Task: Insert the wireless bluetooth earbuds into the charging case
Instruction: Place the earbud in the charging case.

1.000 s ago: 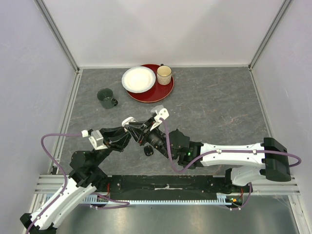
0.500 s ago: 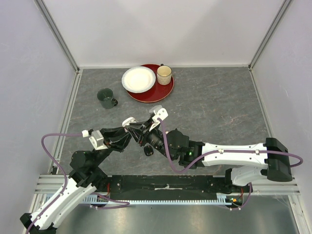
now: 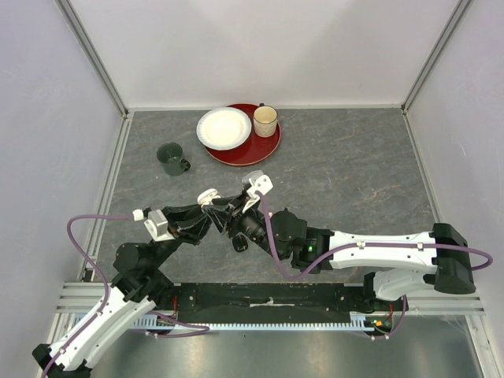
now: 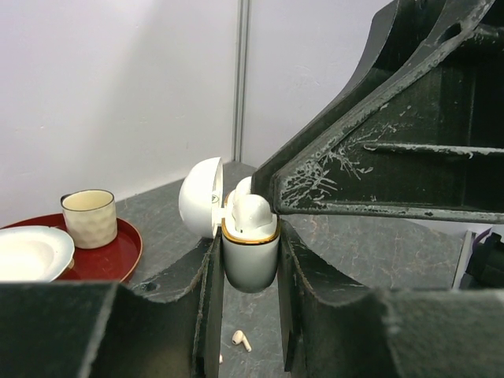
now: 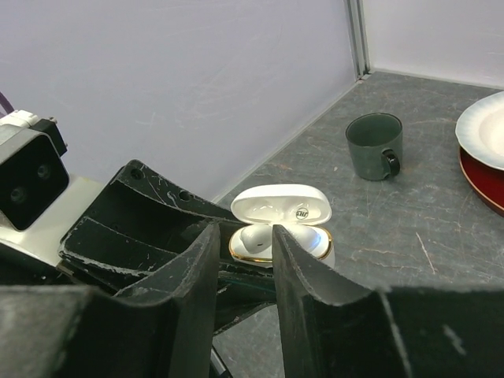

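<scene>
My left gripper [image 4: 249, 253] is shut on the white, gold-rimmed charging case [image 4: 250, 268], held upright with its lid [image 4: 198, 197] swung open. A white earbud [image 4: 252, 214] sits in the case's top. My right gripper [image 5: 244, 228] hovers right over the case [image 5: 319, 242]. Its jaws stand slightly apart with nothing between them, and one finger rests against the seated earbud [image 5: 253, 235]. Another white earbud [image 4: 241, 339] lies on the table below the case. In the top view the two grippers [image 3: 214, 209] [image 3: 234, 214] meet mid-table and partly hide the case.
A small black object [image 3: 240, 244] lies on the table just below the grippers. A dark green mug [image 3: 172, 157] stands to the back left. A red tray [image 3: 246, 148] at the back carries a white plate [image 3: 224, 127] and a beige cup [image 3: 265, 120].
My right gripper has opened a little and hardly moved. The left arm has held still with the case.
</scene>
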Available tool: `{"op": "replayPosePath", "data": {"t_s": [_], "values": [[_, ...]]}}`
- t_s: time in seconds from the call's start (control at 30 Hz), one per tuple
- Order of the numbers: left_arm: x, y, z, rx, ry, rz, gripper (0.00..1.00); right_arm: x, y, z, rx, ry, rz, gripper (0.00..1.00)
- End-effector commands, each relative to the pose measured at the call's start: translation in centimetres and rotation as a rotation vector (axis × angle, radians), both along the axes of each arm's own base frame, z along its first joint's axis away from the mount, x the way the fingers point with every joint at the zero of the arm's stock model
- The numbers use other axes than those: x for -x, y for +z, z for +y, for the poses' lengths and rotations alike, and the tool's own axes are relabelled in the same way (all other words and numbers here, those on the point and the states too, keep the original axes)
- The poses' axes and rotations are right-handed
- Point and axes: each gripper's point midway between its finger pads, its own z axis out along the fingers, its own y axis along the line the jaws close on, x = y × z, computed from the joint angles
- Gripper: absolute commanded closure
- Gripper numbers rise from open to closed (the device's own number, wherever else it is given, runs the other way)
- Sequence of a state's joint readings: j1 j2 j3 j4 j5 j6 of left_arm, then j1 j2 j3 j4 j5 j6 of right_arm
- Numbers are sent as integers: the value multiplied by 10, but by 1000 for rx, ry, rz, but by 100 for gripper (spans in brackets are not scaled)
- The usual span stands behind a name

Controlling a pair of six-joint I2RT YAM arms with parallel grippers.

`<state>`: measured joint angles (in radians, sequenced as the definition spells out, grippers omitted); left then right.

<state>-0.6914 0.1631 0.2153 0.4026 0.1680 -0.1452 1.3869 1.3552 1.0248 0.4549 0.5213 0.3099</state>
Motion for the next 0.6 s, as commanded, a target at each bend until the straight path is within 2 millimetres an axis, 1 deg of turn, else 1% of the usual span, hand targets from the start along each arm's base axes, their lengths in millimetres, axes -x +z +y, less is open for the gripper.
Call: {"op": "replayPosePath", "data": {"t_s": [0.0, 0.03, 0.17, 0.23, 0.37, 0.5, 0.53, 0.57], "values": [[13, 29, 2, 63, -40, -69, 98, -4, 36, -8, -77, -33, -16, 58], [13, 29, 2, 60, -39, -70, 98, -5, 39, -9, -86, -36, -17, 57], [12, 25, 0, 46, -46, -58, 98, -4, 51, -15, -119, -36, -29, 45], [12, 23, -2, 39, -52, -51, 98, -4, 58, -20, -132, -42, -38, 41], [12, 21, -3, 31, -55, -44, 98, -9, 63, -31, -141, -88, -40, 28], [13, 21, -3, 33, -61, -38, 98, -15, 66, -43, -143, -131, -25, 23], [13, 20, -3, 34, -62, -34, 98, -17, 63, -45, -134, -143, -5, 23], [12, 20, -3, 33, -62, -33, 98, -19, 66, -47, -140, -150, 8, 21]]}}
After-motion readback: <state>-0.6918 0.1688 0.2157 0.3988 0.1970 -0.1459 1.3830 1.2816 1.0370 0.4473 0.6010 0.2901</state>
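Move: The white charging case with its lid up is already in the left fingers, its middle about 1 cm ahead, 1 cm right and 1 cm above that hand point. From the right hand point, the case lies about 2 cm ahead, 2 cm left and 2 cm below. The black case is on the table some 3 cm back and 4 cm right of the right hand, almost 30 cm down; the green mug stands roughly 25 cm ahead and 19 cm left, about as far below. The right fingers, already loosened at the charging case, spread from a bit over a third to about three-quarters open as the hand backs off the seated earbud, first straight up and then up and to the right, about 3.5 cm up and 2.5 cm right with a touch forward, the wrist turning only some 5 degrees clockwise. The left hand keeps its grip on the case and holds it nearly still, giving the right fingertips a steady thing to come away from. ##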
